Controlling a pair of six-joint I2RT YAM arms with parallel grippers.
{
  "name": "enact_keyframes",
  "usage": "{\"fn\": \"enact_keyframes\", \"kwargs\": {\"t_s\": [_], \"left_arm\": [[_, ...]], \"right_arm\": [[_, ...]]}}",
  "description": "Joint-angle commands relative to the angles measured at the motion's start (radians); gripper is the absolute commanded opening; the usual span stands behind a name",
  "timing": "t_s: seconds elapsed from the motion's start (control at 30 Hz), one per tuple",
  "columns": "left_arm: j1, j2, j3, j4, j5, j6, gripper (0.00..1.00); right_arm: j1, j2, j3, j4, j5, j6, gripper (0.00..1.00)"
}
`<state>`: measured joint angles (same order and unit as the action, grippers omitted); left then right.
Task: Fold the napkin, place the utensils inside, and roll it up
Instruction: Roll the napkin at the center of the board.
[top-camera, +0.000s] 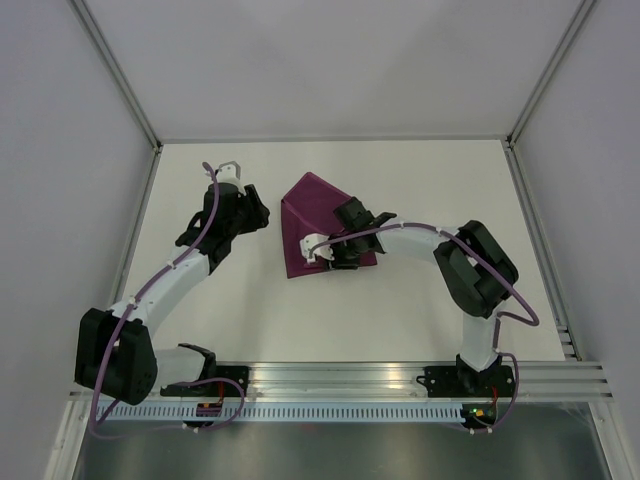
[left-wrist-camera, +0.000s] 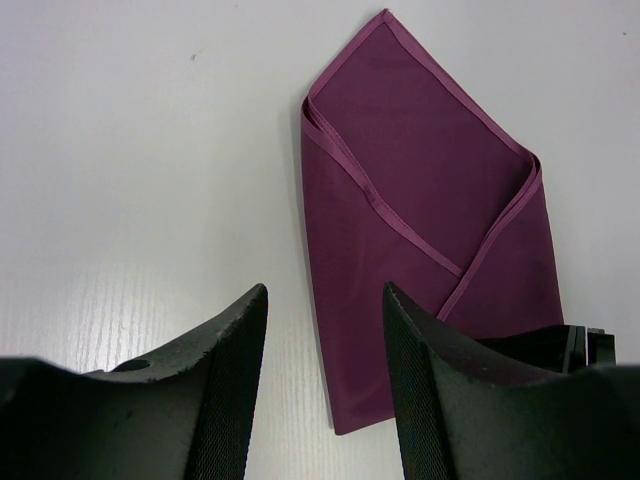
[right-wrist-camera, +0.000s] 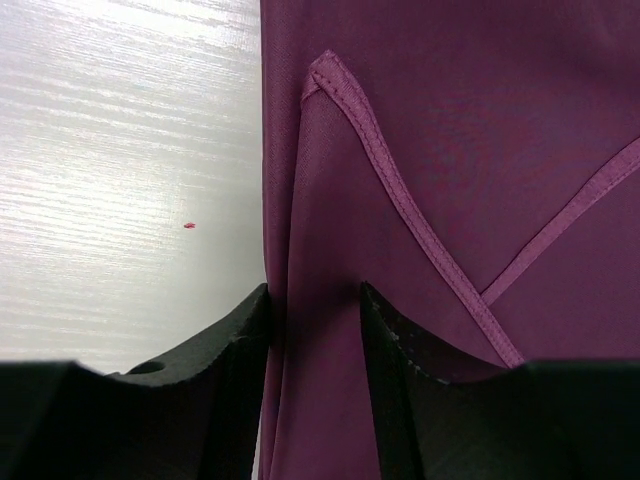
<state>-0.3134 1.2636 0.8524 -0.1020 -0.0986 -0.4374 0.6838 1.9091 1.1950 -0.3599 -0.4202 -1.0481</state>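
The magenta napkin (top-camera: 305, 205) lies folded on the white table, its hemmed flaps crossing over one another (left-wrist-camera: 420, 200). My left gripper (left-wrist-camera: 325, 292) hovers open just left of it, well above the table; nothing is between its fingers. My right gripper (right-wrist-camera: 313, 290) sits low on the napkin (right-wrist-camera: 450, 130), with its jaws either side of a raised fold along the cloth's edge. That cloth is not yet gripped between the fingers. From above, the right gripper (top-camera: 330, 250) is over the napkin's near edge and the left gripper (top-camera: 262, 215) beside its left side. The utensils are out of view.
White walls (top-camera: 90, 150) close in the table on the left, back and right. A metal rail (top-camera: 400, 375) with both arm bases runs along the near edge. A tiny red speck (right-wrist-camera: 188, 225) lies on the table beside the napkin.
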Motion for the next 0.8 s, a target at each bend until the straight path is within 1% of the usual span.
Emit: {"fn": "enact_keyframes", "kwargs": {"t_s": [0.0, 0.07, 0.13, 0.27, 0.4, 0.57, 0.77], "left_arm": [[0.007, -0.012, 0.039, 0.022, 0.022, 0.011, 0.55], [0.007, -0.015, 0.040, 0.018, 0.022, 0.014, 0.55], [0.007, -0.021, 0.040, 0.016, 0.023, 0.016, 0.54], [0.007, -0.023, 0.042, 0.010, 0.036, 0.016, 0.54], [0.005, -0.027, 0.043, 0.004, 0.049, 0.019, 0.54], [0.007, -0.058, 0.017, 0.012, 0.060, 0.025, 0.52], [0.007, -0.151, -0.056, 0.070, 0.068, 0.043, 0.51]], "right_arm": [[0.003, 0.047, 0.034, -0.079, 0.009, -0.032, 0.47], [0.005, 0.059, 0.049, -0.099, 0.012, -0.032, 0.46], [0.005, 0.070, 0.067, -0.114, 0.015, -0.033, 0.43], [0.005, 0.105, 0.106, -0.174, 0.023, -0.032, 0.34], [0.005, 0.134, 0.149, -0.234, 0.012, -0.027, 0.29], [0.005, 0.192, 0.239, -0.362, -0.023, -0.030, 0.25], [-0.010, 0.272, 0.357, -0.530, -0.089, -0.041, 0.20]]}}
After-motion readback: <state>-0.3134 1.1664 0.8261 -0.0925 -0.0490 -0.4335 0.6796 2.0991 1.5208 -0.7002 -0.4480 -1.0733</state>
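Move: The napkin's near folded edge runs left-right between my open right fingertips, about 1 cm back from their middle and 1 cm below. The turned-up flap corner is some 6 cm left of my right hand, level with it. The napkin's near left corner is about 8 cm left and 3 cm back, its near right corner about 10 cm right. From my left hand the edge is roughly 14 cm right, 7 cm back and 16 cm below. I close my right fingers to about half their gap, pinching the napkin's near edge between the tips while the hand creeps about 1 cm left and 1 cm forward, sinking only slightly. Meanwhile I tilt the right wrist some 10 degrees, steeper and with the fingertips swinging towards my base. Near the end my empty left hand rises about 2.5 cm and draws back a little, away from the napkin. ##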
